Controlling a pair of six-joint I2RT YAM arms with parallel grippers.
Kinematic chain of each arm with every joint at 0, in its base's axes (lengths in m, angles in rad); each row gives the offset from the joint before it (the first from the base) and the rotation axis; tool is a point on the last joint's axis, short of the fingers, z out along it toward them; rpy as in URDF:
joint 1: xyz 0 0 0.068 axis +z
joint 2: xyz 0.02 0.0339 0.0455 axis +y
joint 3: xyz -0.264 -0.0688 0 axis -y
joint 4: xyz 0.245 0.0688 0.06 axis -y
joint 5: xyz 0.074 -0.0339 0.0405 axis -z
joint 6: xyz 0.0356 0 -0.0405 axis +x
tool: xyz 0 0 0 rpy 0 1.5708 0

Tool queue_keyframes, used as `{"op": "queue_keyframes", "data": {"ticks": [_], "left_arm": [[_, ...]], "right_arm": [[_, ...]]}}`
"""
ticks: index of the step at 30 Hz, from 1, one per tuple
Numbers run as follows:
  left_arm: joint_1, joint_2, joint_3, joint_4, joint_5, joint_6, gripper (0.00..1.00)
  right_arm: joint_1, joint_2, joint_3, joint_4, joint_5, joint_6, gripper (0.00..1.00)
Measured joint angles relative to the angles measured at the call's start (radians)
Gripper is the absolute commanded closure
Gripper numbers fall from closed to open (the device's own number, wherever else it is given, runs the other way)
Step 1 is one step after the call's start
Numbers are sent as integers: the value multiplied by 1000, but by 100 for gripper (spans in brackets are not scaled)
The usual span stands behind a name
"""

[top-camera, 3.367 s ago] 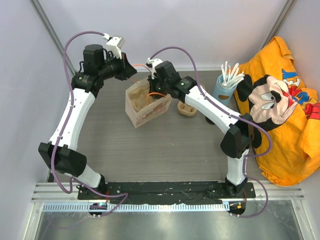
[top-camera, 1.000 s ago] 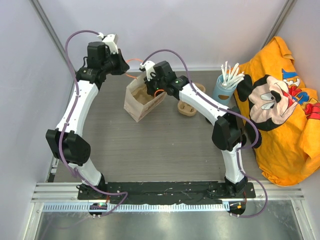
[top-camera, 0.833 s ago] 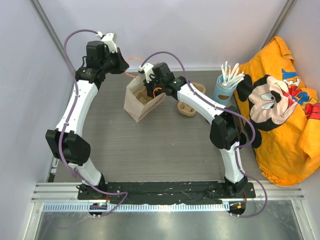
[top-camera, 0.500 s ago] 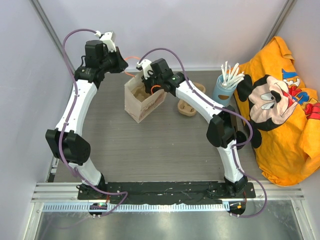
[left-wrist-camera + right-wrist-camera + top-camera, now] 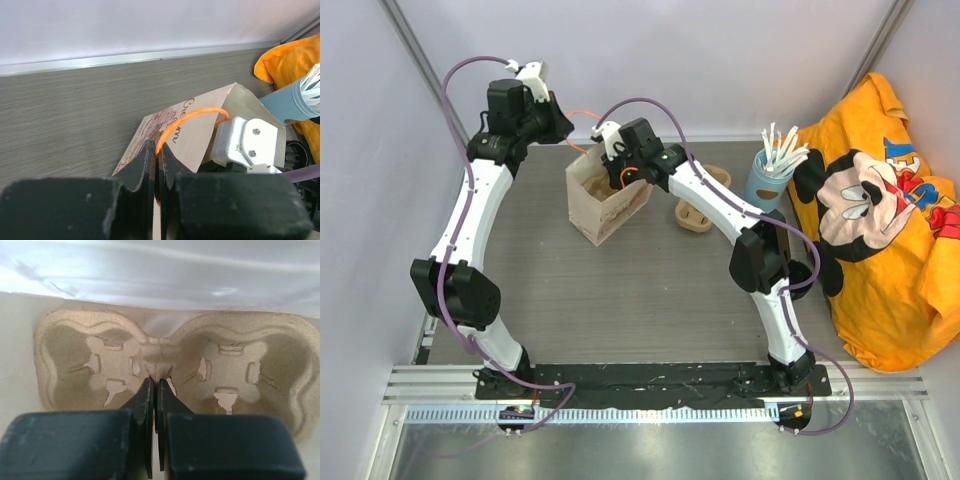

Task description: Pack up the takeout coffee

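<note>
A brown paper bag [image 5: 603, 205] stands at the back of the table, and it shows in the left wrist view as a printed paper bag [image 5: 197, 132]. My left gripper [image 5: 157, 150] is shut on its orange handle [image 5: 192, 116], holding it up at the bag's back left corner. My right gripper [image 5: 157, 382] is down inside the bag, shut on the middle ridge of a two-well cardboard carrier [image 5: 75, 365]. Both wells are empty. The takeout coffee is partly hidden behind my right arm.
A second cardboard carrier [image 5: 694, 216] lies on the table right of the bag. A blue cup of white sticks [image 5: 767, 172] stands at the back right. An orange cartoon cloth [image 5: 885, 220] covers the right side. Grey walls close in the back and left.
The left gripper has drawn the handle to the left. The bag stands more upright, and the right wrist has shifted slightly left over its mouth.
</note>
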Motion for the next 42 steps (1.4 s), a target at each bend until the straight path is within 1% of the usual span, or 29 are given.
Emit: {"op": "queue_keyframes", "data": {"ticks": [18,21,24,25,28,32,35,38,39,41,42], "left_arm": [[9,0,0,16,0,-2,94],[9,0,0,21,1,-3,94],[11,0,0,22,1,-3,94],[12,0,0,21,1,-3,94],[16,0,0,22,1,-4,94],[19,0,0,22,1,-6,94],[21,0,-4,25,1,-7,94],[22,0,-8,27,1,-7,94],[23,0,-10,27,1,-8,94],[25,0,-12,27,1,-8,94],[26,0,-13,27,1,-9,94]], "right_arm": [[0,33,34,-4,-4,0,99],[0,35,35,-5,-4,0,98],[0,35,36,-5,-4,0,93],[0,35,37,-5,-4,0,87],[0,35,38,-5,-5,-1,80],[0,35,38,-5,-5,-3,78],[0,35,38,-5,-5,-4,75],[0,35,38,-5,-5,-5,69],[0,35,38,-5,-6,-6,66],[0,35,41,-5,-8,-8,62],[0,35,45,-6,-8,-8,59]]}}
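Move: The right hand is already down inside the bag, pinching the web of the coffee carrier, whose middle lies only about 2 cm below the fingertips and 1 cm ahead and left. The bag's middle is around 2 cm back, 1 cm left and 4 cm below. The spare carrier stands some 16 cm right, 3 cm back and 16 cm lower. From the left hand, on the orange handle, the bag's middle is roughly 10 cm right, 7 cm back and 20 cm below. Almost in place, drifting barely half a centimetre forward and left with its tilt unchanged, the right hand holds the carrier inside the bag, then opens its fingers to about a third of their range and lets go of the web. The left hand keeps its grip on the orange handle and eases about 1 cm left. ##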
